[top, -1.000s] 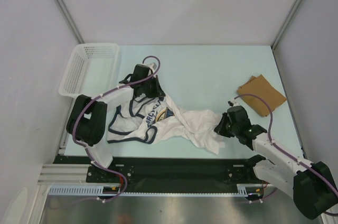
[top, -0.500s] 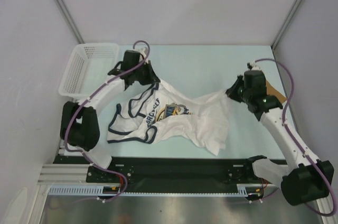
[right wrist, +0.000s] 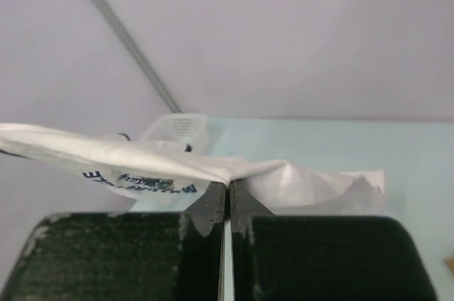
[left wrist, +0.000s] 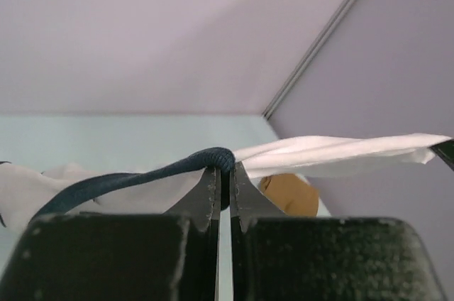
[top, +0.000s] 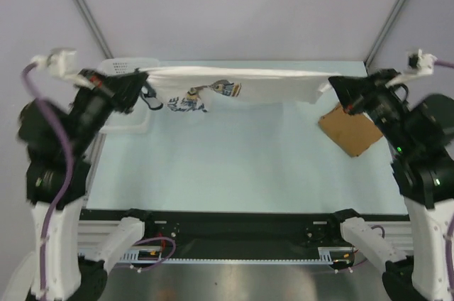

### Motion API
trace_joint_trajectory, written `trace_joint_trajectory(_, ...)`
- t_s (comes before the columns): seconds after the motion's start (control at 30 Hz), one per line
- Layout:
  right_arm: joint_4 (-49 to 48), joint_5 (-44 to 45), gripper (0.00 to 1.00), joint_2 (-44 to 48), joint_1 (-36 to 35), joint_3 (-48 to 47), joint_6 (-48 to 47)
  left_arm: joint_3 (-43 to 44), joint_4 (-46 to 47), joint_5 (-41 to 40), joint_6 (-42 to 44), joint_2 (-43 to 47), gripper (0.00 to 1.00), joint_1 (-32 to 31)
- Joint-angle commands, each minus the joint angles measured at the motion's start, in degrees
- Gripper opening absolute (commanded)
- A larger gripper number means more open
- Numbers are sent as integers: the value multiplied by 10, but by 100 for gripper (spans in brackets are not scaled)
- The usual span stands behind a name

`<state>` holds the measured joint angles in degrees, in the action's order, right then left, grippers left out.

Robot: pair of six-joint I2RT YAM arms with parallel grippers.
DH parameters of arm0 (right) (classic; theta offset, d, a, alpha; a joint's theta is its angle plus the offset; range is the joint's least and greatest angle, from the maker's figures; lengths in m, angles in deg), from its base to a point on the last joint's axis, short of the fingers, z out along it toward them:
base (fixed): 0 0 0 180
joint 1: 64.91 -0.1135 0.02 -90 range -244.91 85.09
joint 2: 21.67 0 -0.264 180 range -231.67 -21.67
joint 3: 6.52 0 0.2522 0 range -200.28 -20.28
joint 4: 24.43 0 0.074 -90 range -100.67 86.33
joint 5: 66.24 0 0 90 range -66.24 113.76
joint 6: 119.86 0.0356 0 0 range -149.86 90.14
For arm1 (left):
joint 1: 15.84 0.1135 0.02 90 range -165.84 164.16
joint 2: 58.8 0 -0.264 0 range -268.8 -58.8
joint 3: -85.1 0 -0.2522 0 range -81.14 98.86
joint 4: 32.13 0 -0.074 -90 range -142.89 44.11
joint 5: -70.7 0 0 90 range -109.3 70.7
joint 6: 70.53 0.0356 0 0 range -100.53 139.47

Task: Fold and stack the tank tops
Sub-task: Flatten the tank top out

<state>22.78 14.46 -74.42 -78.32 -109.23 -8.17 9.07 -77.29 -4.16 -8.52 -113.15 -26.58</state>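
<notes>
The white tank top point(top: 234, 77) with navy trim and a blue-and-yellow print hangs stretched in the air between both arms, well above the table. My left gripper point(top: 142, 86) is shut on its navy-trimmed edge point(left wrist: 177, 168) at the left end. At the right end my right gripper point(top: 335, 88) is shut on the white cloth point(right wrist: 213, 166). The tan-brown tank top point(top: 351, 129) lies folded on the table at the right, below the right arm; a bit of it shows past the left fingers point(left wrist: 287, 194).
A white lattice basket point(top: 120, 99) stands at the table's back left, partly hidden behind the left arm, and also shows in the right wrist view point(right wrist: 177, 130). Grey walls close in the back and both sides. The light blue table point(top: 234, 166) lies below.
Both arms have risen and spread apart, lifting the white tank top off the table and pulling it taut in the air. The right gripper shut on the cloth.
</notes>
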Motion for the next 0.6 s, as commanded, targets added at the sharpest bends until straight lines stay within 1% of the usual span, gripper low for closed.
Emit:
trace_joint_trajectory(0.0,-29,-103,0,70,0,-25,-20,-8,-6,-33,9,95,0,1)
trace_joint_trajectory(0.03,-27,-118,0,85,0,-35,-17,-6,-11,-41,11,130,0,1)
trace_joint_trajectory(0.1,-9,-130,0,111,1,-50,-18,19,-28,-64,17,152,0,1)
trace_joint_trajectory(0.13,2,-134,0,114,2,-75,-18,31,-46,-67,19,158,0,1)
trace_joint_trajectory(0.2,45,-135,0,112,9,-106,-29,68,-66,-70,21,158,0,1)
trace_joint_trajectory(0.23,56,-136,0,108,11,-132,-33,75,-74,-65,21,156,0,1)
trace_joint_trajectory(0.33,76,-139,0,93,16,-155,-37,84,-72,-57,12,138,0,0)
trace_joint_trajectory(0.43,99,-119,0,59,16,-177,-44,72,-62,-67,9,113,0,0)
trace_joint_trajectory(0.5,119,-108,0,31,16,-175,-55,34,-41,-71,8,88,0,0)
trace_joint_trajectory(0.53,122,-94,0,0,17,-169,-56,18,-16,-73,7,76,0,1)
trace_joint_trajectory(0.57,123,-87,0,-19,17,-159,-54,-21,-1,-71,6,63,0,1)
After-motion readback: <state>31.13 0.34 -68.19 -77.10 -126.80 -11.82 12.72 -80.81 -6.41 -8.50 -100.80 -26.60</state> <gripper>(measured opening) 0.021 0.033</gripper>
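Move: Both hands already grip the white tank top, stretched between them high in the air; its middle lies about 20 cm right of the left hand and 20 cm left of the right, some 8 cm ahead and 10 below both. The white basket is roughly 28 cm ahead of the left hand, 26 left and 45 below; the folded brown tank top is about 14 cm ahead of the right hand, 18 right and 47 below. Both hands, still pinching the tank top, swing back about 17 cm and up 10, then start forward and down. ##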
